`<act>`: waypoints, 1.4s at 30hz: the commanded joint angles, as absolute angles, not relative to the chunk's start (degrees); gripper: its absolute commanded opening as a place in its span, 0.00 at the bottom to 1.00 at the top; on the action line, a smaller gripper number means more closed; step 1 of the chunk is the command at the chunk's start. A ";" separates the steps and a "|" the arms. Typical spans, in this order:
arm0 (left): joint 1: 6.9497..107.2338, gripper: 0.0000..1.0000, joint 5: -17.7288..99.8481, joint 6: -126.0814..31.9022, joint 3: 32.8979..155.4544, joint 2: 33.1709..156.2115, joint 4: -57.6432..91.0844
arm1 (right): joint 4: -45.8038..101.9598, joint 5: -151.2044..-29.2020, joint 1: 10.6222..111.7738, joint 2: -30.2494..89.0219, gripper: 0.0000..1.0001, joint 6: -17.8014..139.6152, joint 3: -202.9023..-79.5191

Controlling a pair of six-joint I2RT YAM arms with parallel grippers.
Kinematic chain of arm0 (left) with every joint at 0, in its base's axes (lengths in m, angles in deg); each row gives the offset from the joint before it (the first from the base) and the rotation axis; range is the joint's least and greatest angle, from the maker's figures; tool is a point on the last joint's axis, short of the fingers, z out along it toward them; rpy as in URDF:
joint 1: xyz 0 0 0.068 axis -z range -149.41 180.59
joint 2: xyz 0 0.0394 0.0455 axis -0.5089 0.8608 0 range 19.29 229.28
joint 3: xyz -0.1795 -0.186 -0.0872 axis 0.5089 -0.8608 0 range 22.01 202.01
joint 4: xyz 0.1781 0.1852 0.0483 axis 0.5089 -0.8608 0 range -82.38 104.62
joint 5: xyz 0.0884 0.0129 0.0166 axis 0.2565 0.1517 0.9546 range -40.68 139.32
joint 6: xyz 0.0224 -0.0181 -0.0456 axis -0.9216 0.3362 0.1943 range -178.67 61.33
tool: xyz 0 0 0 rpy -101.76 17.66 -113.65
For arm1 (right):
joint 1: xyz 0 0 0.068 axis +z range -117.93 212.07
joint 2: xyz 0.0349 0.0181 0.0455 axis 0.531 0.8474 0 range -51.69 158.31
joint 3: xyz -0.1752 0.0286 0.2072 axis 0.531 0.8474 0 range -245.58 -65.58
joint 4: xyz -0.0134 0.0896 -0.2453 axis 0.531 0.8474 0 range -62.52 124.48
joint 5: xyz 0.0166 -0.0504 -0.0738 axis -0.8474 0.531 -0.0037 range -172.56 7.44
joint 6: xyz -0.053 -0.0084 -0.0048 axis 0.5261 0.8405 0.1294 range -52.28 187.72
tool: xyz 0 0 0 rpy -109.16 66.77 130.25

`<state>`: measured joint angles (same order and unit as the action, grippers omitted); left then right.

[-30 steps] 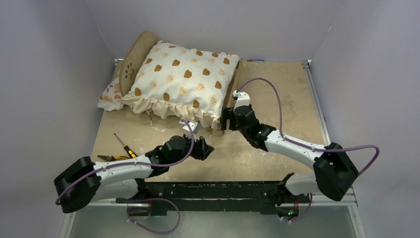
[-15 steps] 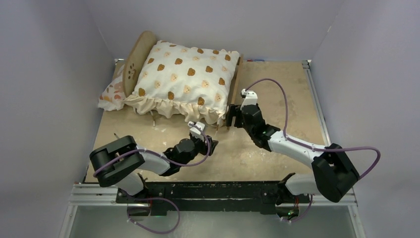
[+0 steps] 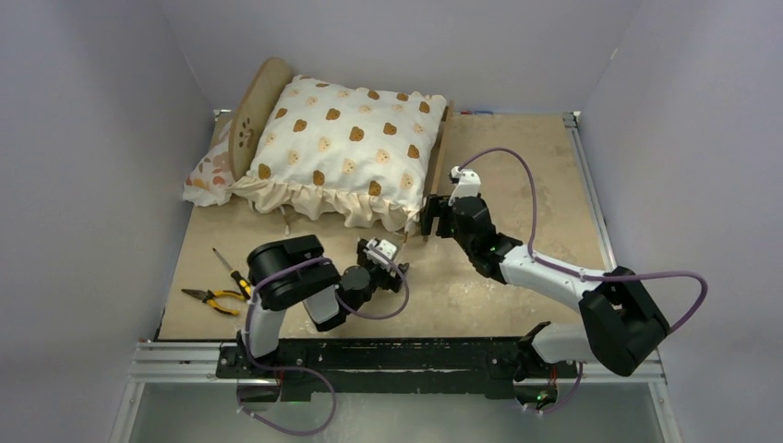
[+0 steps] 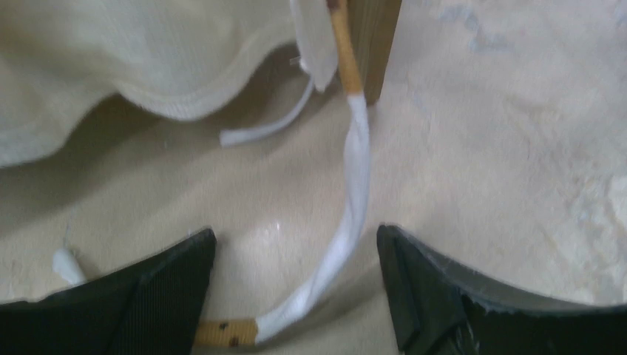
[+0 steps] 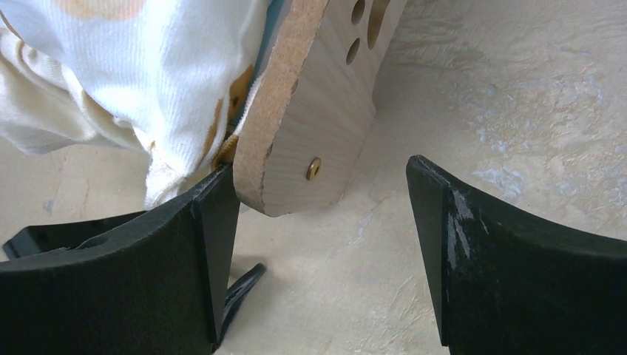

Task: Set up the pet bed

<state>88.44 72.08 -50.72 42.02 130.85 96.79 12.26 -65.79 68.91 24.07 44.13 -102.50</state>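
The pet bed (image 3: 250, 113) stands at the back left, its paw-print headboard on the left and its wooden footboard (image 3: 437, 166) on the right. A cream bear-print cushion (image 3: 346, 148) covers its base. My right gripper (image 3: 427, 221) is open around the footboard's lower corner (image 5: 318, 126); its left finger (image 5: 214, 222) is against the board's edge and its right finger stands apart. My left gripper (image 3: 395, 265) is open low over the table in front of the cushion's ruffle (image 4: 148, 66). A white tie ribbon (image 4: 356, 185) lies loose between its fingers, ungripped.
A small floral pillow (image 3: 207, 171) lies behind the headboard at the table's left edge. Yellow-handled pliers (image 3: 212, 298) and a screwdriver (image 3: 230, 269) lie at the front left beside my left arm. Grey walls close in the table on three sides.
My left gripper has opened wider and its arm has folded in toward the middle, uncovering the pliers. The bed and my right gripper shifted slightly right early on, then stayed put.
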 commanded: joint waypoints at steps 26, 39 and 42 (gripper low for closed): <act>83.54 0.70 68.20 -58.28 58.92 144.67 109.99 | 8.50 -69.01 68.28 25.12 0.83 44.47 -102.03; 82.84 0.02 63.70 -49.52 58.12 147.22 105.98 | 8.41 -69.24 67.78 24.71 0.83 44.35 -101.64; 83.00 0.00 61.40 -45.88 55.24 145.81 104.93 | 8.50 -69.21 67.82 24.53 0.83 44.34 -101.57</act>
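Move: The tie hanging from the cover's corner starts this move untouched, about 6 cm ahead of the left hand, 5 cm to its right and 1 cm lower. The bed's corner post stands some 10 cm ahead and 7 cm right of that hand, and the frilled edge of the cover about 12 cm ahead and 5 cm left, a little higher. From the right hand, the tie is roughly 5 cm left, 2 cm back and 11 cm below. The left fingers end up pinching the tie by its tan part beside the corner post: wide open, the hand pushes low over the table about 7 cm forward and 5 cm right, tipping up some 10 degrees, then shuts fully while easing back about a centimetre and slightly down. The right hand stays, open, at the bed's corner board. ##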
